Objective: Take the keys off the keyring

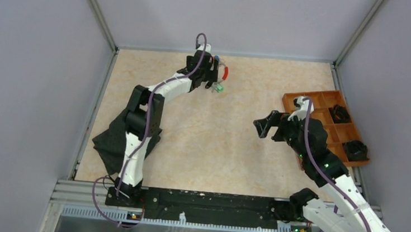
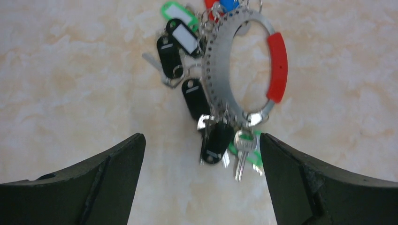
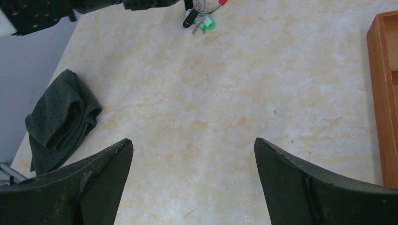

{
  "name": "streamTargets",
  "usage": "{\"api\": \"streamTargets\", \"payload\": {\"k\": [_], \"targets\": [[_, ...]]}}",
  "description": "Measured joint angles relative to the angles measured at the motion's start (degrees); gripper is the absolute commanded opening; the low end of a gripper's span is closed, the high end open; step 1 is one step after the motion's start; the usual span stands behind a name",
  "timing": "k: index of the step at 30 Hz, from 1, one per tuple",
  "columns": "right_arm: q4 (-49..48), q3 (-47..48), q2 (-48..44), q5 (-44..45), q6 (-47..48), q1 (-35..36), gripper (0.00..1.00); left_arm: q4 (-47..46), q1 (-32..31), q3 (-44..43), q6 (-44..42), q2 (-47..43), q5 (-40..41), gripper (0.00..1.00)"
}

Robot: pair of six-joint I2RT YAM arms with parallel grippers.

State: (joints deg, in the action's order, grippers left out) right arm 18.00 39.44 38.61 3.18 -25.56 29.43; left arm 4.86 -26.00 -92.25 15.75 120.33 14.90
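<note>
The keyring (image 2: 217, 70) is a grey perforated ring with a red sleeve (image 2: 278, 65). It lies on the marble table at the far middle (image 1: 224, 73). The keys (image 2: 241, 157) hang off it in a bunch with black and green tags, and blue and red ones at the top edge. My left gripper (image 2: 202, 138) hovers just near of the ring, open, with the lowest keys between its fingertips and nothing gripped. It appears at the far end of the table (image 1: 213, 74) in the top view. My right gripper (image 3: 193, 140) is open and empty over bare table right of centre (image 1: 266, 126), far from the keys (image 3: 199, 21).
An orange compartment tray (image 1: 312, 94) sits at the right edge with black coiled objects (image 1: 340, 112) in it; its wall (image 3: 382, 93) borders the right wrist view. A dark cloth (image 1: 112, 139) lies crumpled at the left edge by the left arm.
</note>
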Motion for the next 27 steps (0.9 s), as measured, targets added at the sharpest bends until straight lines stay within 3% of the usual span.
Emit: {"api": "streamTargets", "payload": {"k": [9, 12, 22, 27], "targets": [[3.1, 0.1, -1.1, -0.9, 0.5, 0.0, 0.99, 6.7, 0.3, -31.0, -2.2, 24.0, 2.6, 0.95], [4.1, 0.5, -1.1, -1.4, 1.0, 0.0, 0.99, 10.0, 0.1, -37.7, -2.3, 29.3, 4.5, 0.95], [4.4, 0.9, -0.9, -3.1, 1.8, 0.0, 0.99, 12.1, -2.2, -38.0, -4.1, 30.1, 11.5, 0.94], [4.2, 0.8, -0.5, -3.5, 1.8, 0.0, 0.99, 11.7, -4.9, -28.4, -4.8, 24.1, 13.0, 0.95]]}}
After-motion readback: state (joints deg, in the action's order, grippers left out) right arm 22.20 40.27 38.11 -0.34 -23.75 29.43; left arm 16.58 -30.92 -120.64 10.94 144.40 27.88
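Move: The keyring lies ahead and to the right of the left hand, its ring's middle about 9 cm forward, 6 cm right and some 8 cm below. Its lower black tag is about 4 cm ahead and 3 cm right of that hand, the lower green tag 4 cm ahead and 6 cm right, and the upper black tags 11 cm ahead and 1 cm left. From the right hand, the keyring lies roughly 38 cm forward, 17 cm left and 21 cm down. The keyring is approached by the wide-open left hand, which goes forward about 9 cm while sinking some 7 cm and edging right, down to the tags and keys at its near end. Staying low, the hand then draws back roughly 5 cm and a little farther right, rolling about 15 degrees with its left side rising; the fingers stay open. ##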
